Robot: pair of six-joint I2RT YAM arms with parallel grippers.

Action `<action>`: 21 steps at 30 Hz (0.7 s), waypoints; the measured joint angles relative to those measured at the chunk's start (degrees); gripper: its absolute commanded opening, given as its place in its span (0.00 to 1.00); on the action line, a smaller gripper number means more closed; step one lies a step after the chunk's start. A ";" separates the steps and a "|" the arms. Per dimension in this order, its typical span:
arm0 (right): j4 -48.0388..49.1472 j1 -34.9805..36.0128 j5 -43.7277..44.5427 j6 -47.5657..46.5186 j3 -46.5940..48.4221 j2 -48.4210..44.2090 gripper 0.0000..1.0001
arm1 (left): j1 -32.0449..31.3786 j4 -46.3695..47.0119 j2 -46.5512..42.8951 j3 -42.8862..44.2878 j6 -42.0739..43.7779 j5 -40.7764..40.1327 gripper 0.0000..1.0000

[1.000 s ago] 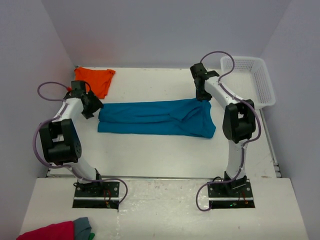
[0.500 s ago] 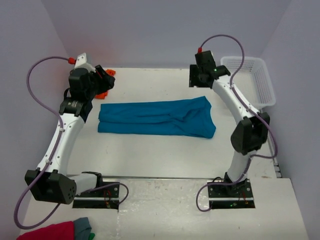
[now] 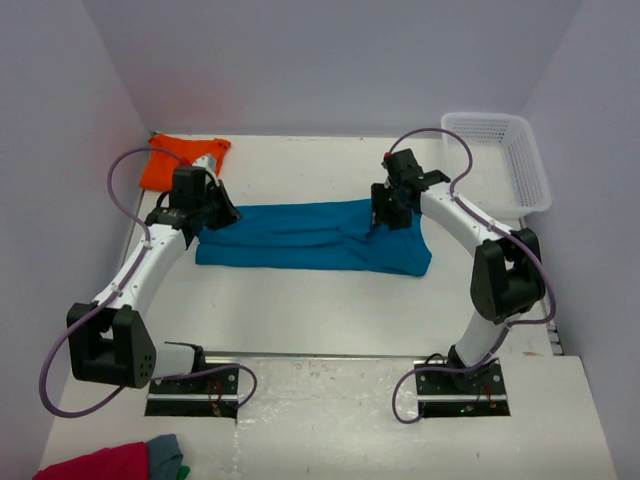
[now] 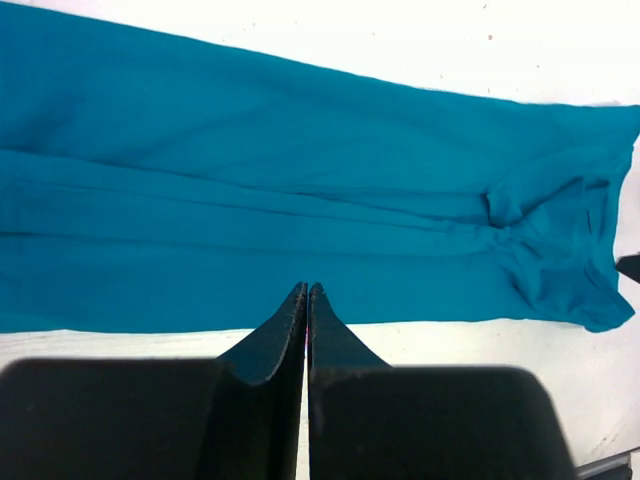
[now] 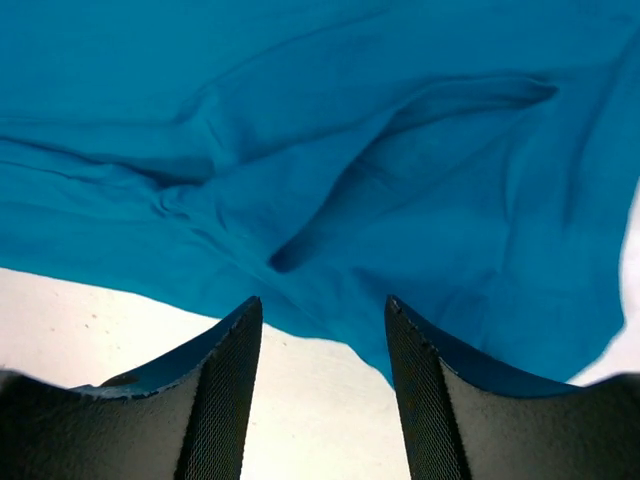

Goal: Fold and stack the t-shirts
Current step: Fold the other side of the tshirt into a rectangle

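The teal-blue t-shirt [image 3: 300,238] lies across the middle of the table as a long band, rumpled at its right end. The orange t-shirt [image 3: 165,160] is bunched in the back left corner. My left gripper [image 3: 224,214] hangs over the teal shirt's left end. In the left wrist view its jaws [image 4: 307,290] are shut tip to tip at the edge of the teal shirt [image 4: 300,190], with no cloth between them. My right gripper [image 3: 386,214] is over the shirt's right part. It stands open [image 5: 322,305] over the shirt, with the teal folds [image 5: 350,130] just beyond the tips.
A white mesh basket [image 3: 505,160] stands at the back right. A crimson-pink cloth [image 3: 95,464] and a grey cloth [image 3: 165,452] lie on the front ledge at the lower left. Walls close in the table on three sides.
My left arm rose and moved across to the teal shirt's left end, and its jaws shut. My right arm moved from the back edge to over the shirt's right part.
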 measured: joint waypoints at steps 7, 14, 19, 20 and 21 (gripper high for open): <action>3.32 0.22 -5.66 0.31 3.15 7.17 0.54 | 0.00 -0.04 -0.33 0.35 1.07 0.85 0.02; 5.77 0.31 -9.64 1.33 6.21 11.41 0.52 | 0.00 -0.09 -0.26 0.35 2.34 1.22 0.02; 6.49 0.31 -10.80 2.14 6.25 11.65 0.51 | 0.00 -0.11 0.57 0.37 2.99 1.20 0.02; 6.78 0.31 -10.84 2.38 6.23 11.65 0.51 | 0.00 -0.13 0.74 0.37 3.10 1.22 0.02; 7.10 0.31 -10.75 2.58 6.16 11.65 0.51 | 0.00 -0.13 0.92 0.39 3.17 1.20 0.02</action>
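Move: The loose flap of the t-shirt, wrinkled on top near the folded strip's right part, lies about 3 cm ahead of the right hand, 5 cm to its left and 9 cm below. The strip's near right corner is roughly 17 cm to the right of the flap and 10 cm nearer, and the white basket stands some 28 cm right of this hand and 17 cm ahead. From the left hand the flap is about 27 cm right, 2 cm ahead and 15 cm down. The right hand, its fingers staying about half open and empty, slides some 5 cm to the left and 3 cm forward while sinking about 3 cm, away from the shirt's right end and towards the loose flap. Most of this comes early, the wrist rolling about 10 degrees so that the hand's left side rises, and then the hand eases to a near stop with its fingertips still short of the cloth. ##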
